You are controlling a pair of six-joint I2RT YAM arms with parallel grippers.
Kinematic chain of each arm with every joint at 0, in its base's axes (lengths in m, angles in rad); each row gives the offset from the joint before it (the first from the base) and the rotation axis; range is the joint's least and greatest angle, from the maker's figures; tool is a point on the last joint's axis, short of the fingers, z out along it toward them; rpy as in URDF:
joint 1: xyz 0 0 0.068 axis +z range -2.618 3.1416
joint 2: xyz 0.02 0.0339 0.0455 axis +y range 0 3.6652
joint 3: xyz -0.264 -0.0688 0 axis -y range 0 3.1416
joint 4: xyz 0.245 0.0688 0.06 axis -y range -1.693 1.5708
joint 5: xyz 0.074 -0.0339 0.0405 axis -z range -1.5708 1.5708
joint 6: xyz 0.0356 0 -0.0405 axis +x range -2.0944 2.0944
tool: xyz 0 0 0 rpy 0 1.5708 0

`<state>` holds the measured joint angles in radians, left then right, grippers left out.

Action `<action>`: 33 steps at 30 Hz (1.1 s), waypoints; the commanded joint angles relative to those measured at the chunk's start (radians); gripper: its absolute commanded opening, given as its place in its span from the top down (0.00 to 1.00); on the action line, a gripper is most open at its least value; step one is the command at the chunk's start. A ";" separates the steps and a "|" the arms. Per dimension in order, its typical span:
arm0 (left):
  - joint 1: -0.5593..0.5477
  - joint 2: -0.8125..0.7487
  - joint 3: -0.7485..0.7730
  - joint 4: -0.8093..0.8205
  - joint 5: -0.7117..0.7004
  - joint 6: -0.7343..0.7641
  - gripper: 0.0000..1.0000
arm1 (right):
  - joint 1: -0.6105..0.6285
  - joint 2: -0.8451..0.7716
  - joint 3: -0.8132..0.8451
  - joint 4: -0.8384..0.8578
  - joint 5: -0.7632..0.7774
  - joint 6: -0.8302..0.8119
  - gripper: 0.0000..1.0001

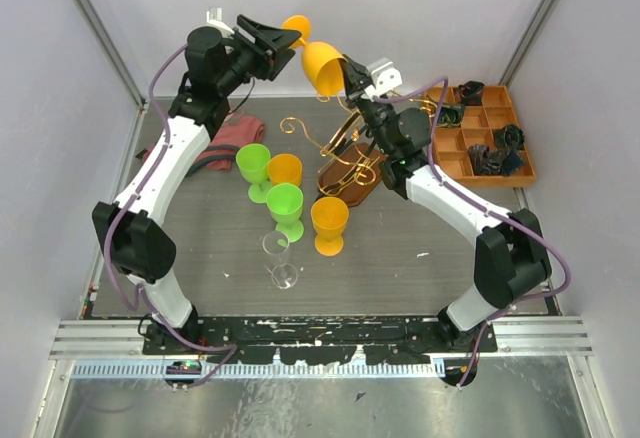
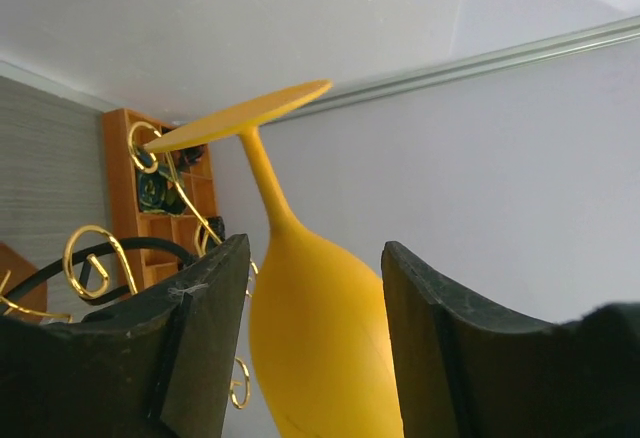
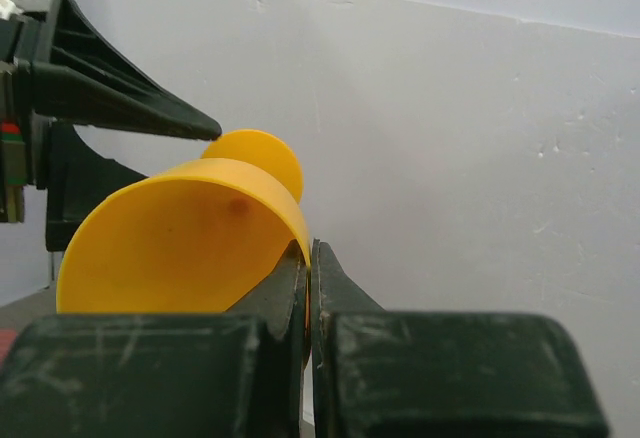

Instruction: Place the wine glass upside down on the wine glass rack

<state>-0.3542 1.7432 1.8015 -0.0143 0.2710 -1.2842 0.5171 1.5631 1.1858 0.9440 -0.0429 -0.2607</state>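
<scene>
A yellow wine glass (image 1: 322,66) hangs tilted in the air near the back wall, its foot (image 1: 296,28) pointing up and left. My right gripper (image 1: 350,76) is shut on the glass's rim (image 3: 297,233), one finger inside the bowl (image 3: 170,248). My left gripper (image 1: 275,43) is open with its fingers (image 2: 205,338) at the stem, between the foot and the bowl (image 2: 320,348); whether they touch it I cannot tell. The wine glass rack (image 1: 345,158), gold wire on a dark wooden base, stands on the table below; its curls (image 2: 90,258) show in the left wrist view.
Two green glasses (image 1: 253,163) (image 1: 285,208) and two yellow ones (image 1: 285,170) (image 1: 329,223) stand mid-table. A clear glass (image 1: 282,258) lies in front of them. A red cloth (image 1: 228,138) lies at the left; an orange compartment tray (image 1: 452,141) sits at the right.
</scene>
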 commanded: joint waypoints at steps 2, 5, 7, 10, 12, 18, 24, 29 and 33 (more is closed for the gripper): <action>-0.002 0.019 0.041 -0.012 0.024 0.007 0.39 | 0.020 -0.008 0.059 0.099 0.001 -0.015 1.00; -0.002 0.026 0.045 -0.013 0.023 0.008 0.39 | 0.025 -0.007 0.062 0.088 -0.011 -0.018 0.99; -0.002 0.033 0.050 -0.007 0.024 0.005 0.40 | 0.027 -0.008 0.062 0.074 -0.021 -0.019 0.99; -0.002 0.043 0.063 -0.011 0.032 0.009 0.40 | 0.031 -0.006 0.064 0.059 -0.034 -0.020 0.99; -0.002 0.045 0.067 -0.010 0.035 0.008 0.40 | 0.036 0.000 0.067 0.051 -0.039 -0.024 0.99; -0.003 0.052 0.076 0.001 0.052 0.002 0.44 | 0.054 0.015 0.070 0.040 -0.029 -0.045 0.99; -0.003 0.054 0.080 -0.005 0.066 0.002 0.53 | 0.062 0.023 0.069 0.047 -0.009 -0.049 0.99; -0.003 0.062 0.086 -0.008 0.072 0.005 0.71 | 0.065 0.023 0.070 0.048 -0.005 -0.051 0.97; 0.000 0.074 0.104 -0.016 0.078 0.006 0.79 | 0.066 0.015 0.063 0.040 -0.004 -0.064 0.87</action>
<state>-0.3439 1.7962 1.8534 -0.0372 0.3031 -1.3113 0.5705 1.5848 1.2152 0.9611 -0.0570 -0.3103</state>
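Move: From the left gripper, the middle of the held wine glass lies about 5 cm right, 1 cm ahead and 2 cm lower, its foot end by the open fingertips. The right fingertips on its rim are roughly 11 cm right of the left gripper, 1 cm back and 5 cm lower; from them the glass's middle is some 6 cm left, 2 cm ahead and 3 cm higher. The rack stands about 7 cm back, 13 cm right and 27 cm below the left gripper. Keep the right gripper shut on the rim and carry the glass about 2.5 cm left, easing some 1 cm back and up, so that its neck comes between the left fingers. Bring the left gripper only about 1 cm forward and down, then close its fingers from just over half open to about a quarter, pinching the glass where stem meets bowl. ##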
